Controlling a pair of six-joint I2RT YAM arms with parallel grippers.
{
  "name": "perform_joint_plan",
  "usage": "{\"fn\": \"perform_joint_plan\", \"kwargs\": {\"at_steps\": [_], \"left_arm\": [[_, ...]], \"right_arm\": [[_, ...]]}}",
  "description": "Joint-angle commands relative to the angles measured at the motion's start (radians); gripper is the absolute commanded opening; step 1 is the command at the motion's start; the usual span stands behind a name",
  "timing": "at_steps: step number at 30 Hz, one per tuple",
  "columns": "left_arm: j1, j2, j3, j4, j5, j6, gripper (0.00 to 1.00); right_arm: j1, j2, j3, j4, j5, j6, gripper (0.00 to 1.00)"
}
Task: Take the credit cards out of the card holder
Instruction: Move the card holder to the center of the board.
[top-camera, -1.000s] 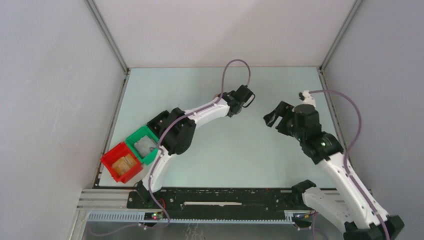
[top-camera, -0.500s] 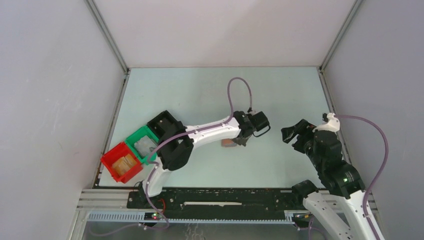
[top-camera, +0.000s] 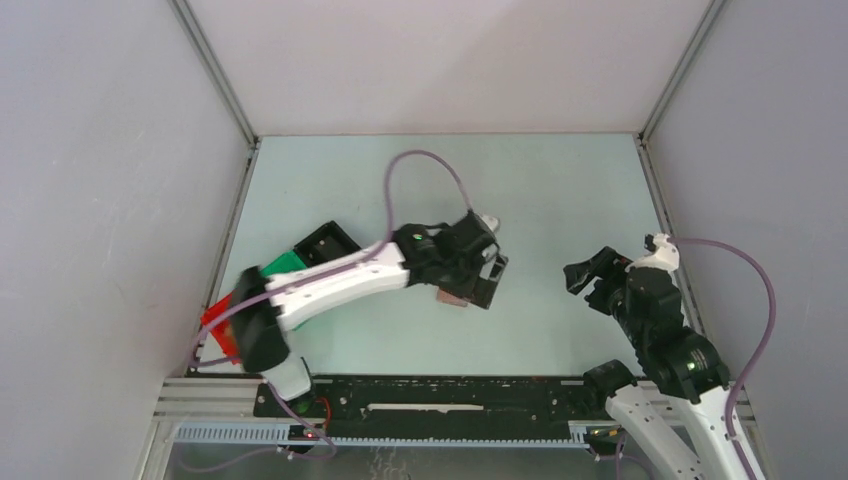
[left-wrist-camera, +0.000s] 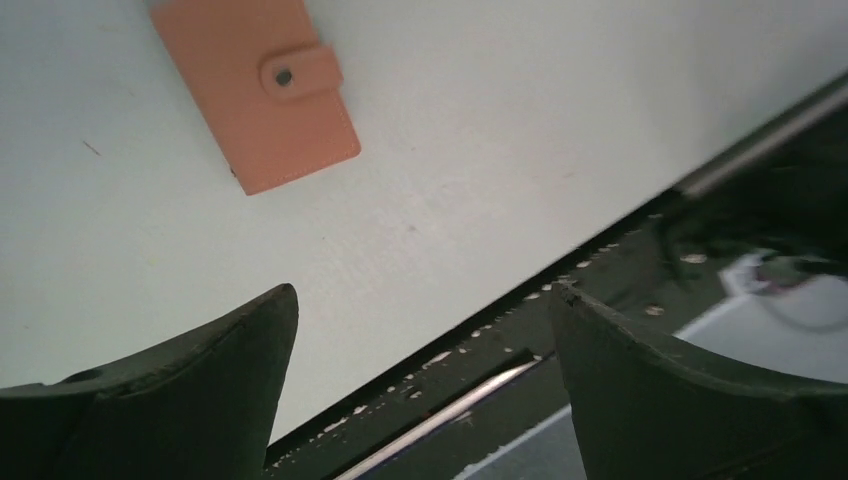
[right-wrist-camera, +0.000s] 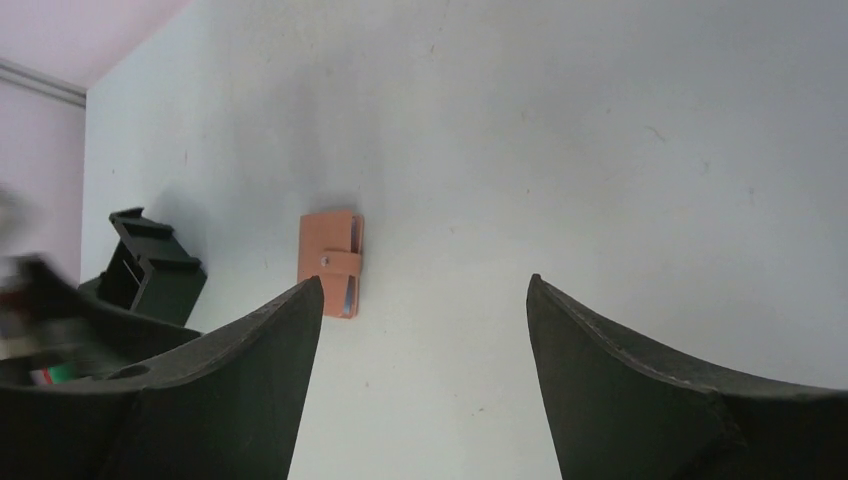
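The card holder (top-camera: 452, 298), a small tan-brown wallet, lies closed on the table with its tab snapped across. In the left wrist view the card holder (left-wrist-camera: 255, 90) sits at the upper left, well apart from my open left gripper (left-wrist-camera: 422, 290), which has nothing between its fingers. From above, the left gripper (top-camera: 483, 285) hovers just right of the holder and partly covers it. My right gripper (top-camera: 585, 283) stands open further right. In the right wrist view the card holder (right-wrist-camera: 330, 262) lies beyond the open right gripper (right-wrist-camera: 425, 280). The credit cards stay hidden inside, except for a thin blue-grey sliver (right-wrist-camera: 347, 294).
A black bin (top-camera: 322, 243), a green bin (top-camera: 278, 266) and a red bin (top-camera: 218, 322) stand at the table's left, partly behind my left arm. The black bin (right-wrist-camera: 150, 265) also shows left of the holder. The black rail (top-camera: 440, 395) runs along the near edge.
My left gripper carried the holder toward the near middle, opened and let it go; it now lies on the table. The right arm drew back toward the near right.
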Motion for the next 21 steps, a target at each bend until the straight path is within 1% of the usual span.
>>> {"fn": "perform_joint_plan", "kwargs": {"at_steps": [1, 3, 4, 7, 9, 11, 13, 16, 19, 21], "left_arm": [[0.098, -0.243, -0.077, 0.114, 0.057, 0.005, 1.0], [0.167, -0.316, -0.137, 0.164, 0.059, -0.019, 0.99], [0.199, -0.346, -0.18, 0.188, 0.062, -0.023, 0.99], [0.262, -0.38, -0.249, 0.216, 0.034, 0.001, 0.99], [0.274, -0.374, -0.28, 0.224, -0.006, 0.031, 0.98], [0.277, -0.364, -0.315, 0.245, -0.047, 0.026, 0.97], [0.292, -0.345, -0.323, 0.251, -0.008, 0.014, 0.97], [0.335, -0.311, -0.327, 0.232, 0.059, -0.016, 0.97], [0.389, -0.314, -0.387, 0.274, 0.122, -0.059, 0.97], [0.414, -0.325, -0.43, 0.314, 0.169, -0.083, 0.96]], "right_arm": [[-0.002, 0.092, -0.016, 0.108, -0.12, 0.018, 0.83], [0.023, 0.167, -0.013, 0.174, -0.213, -0.001, 0.8], [0.048, 0.215, -0.006, 0.186, -0.219, 0.002, 0.8], [0.173, 0.405, 0.048, 0.181, -0.156, 0.009, 0.78], [0.267, 0.55, 0.106, 0.169, -0.118, 0.009, 0.76], [0.344, 0.69, 0.161, 0.178, -0.091, 0.007, 0.74], [0.396, 0.814, 0.21, 0.207, -0.068, -0.013, 0.7], [0.427, 0.981, 0.297, 0.218, -0.045, -0.044, 0.62], [0.451, 1.134, 0.393, 0.189, -0.011, -0.049, 0.61], [0.462, 1.202, 0.436, 0.186, -0.006, -0.046, 0.61]]}}
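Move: The card holder lies on the table about 7 cm ahead of the left hand, 3 cm to its left and roughly 10 cm below. From that same hand the black box stands some 32 cm left and 14 cm ahead; the green box is about 41 cm left and 5 cm ahead. From the right hand the card holder is around 23 cm left, 8 cm ahead and 18 cm below. Leftward and down sweeps the right hand, about 20 cm across and over 10 cm lower with a little forward reach, towards the card holder; its fingers tip down, swing counter-clockwise and partly close. The empty, open left hand arcs up, left and forward, then sinks back almost to its starting height on the holder's left side, turning slightly counter-clockwise. ##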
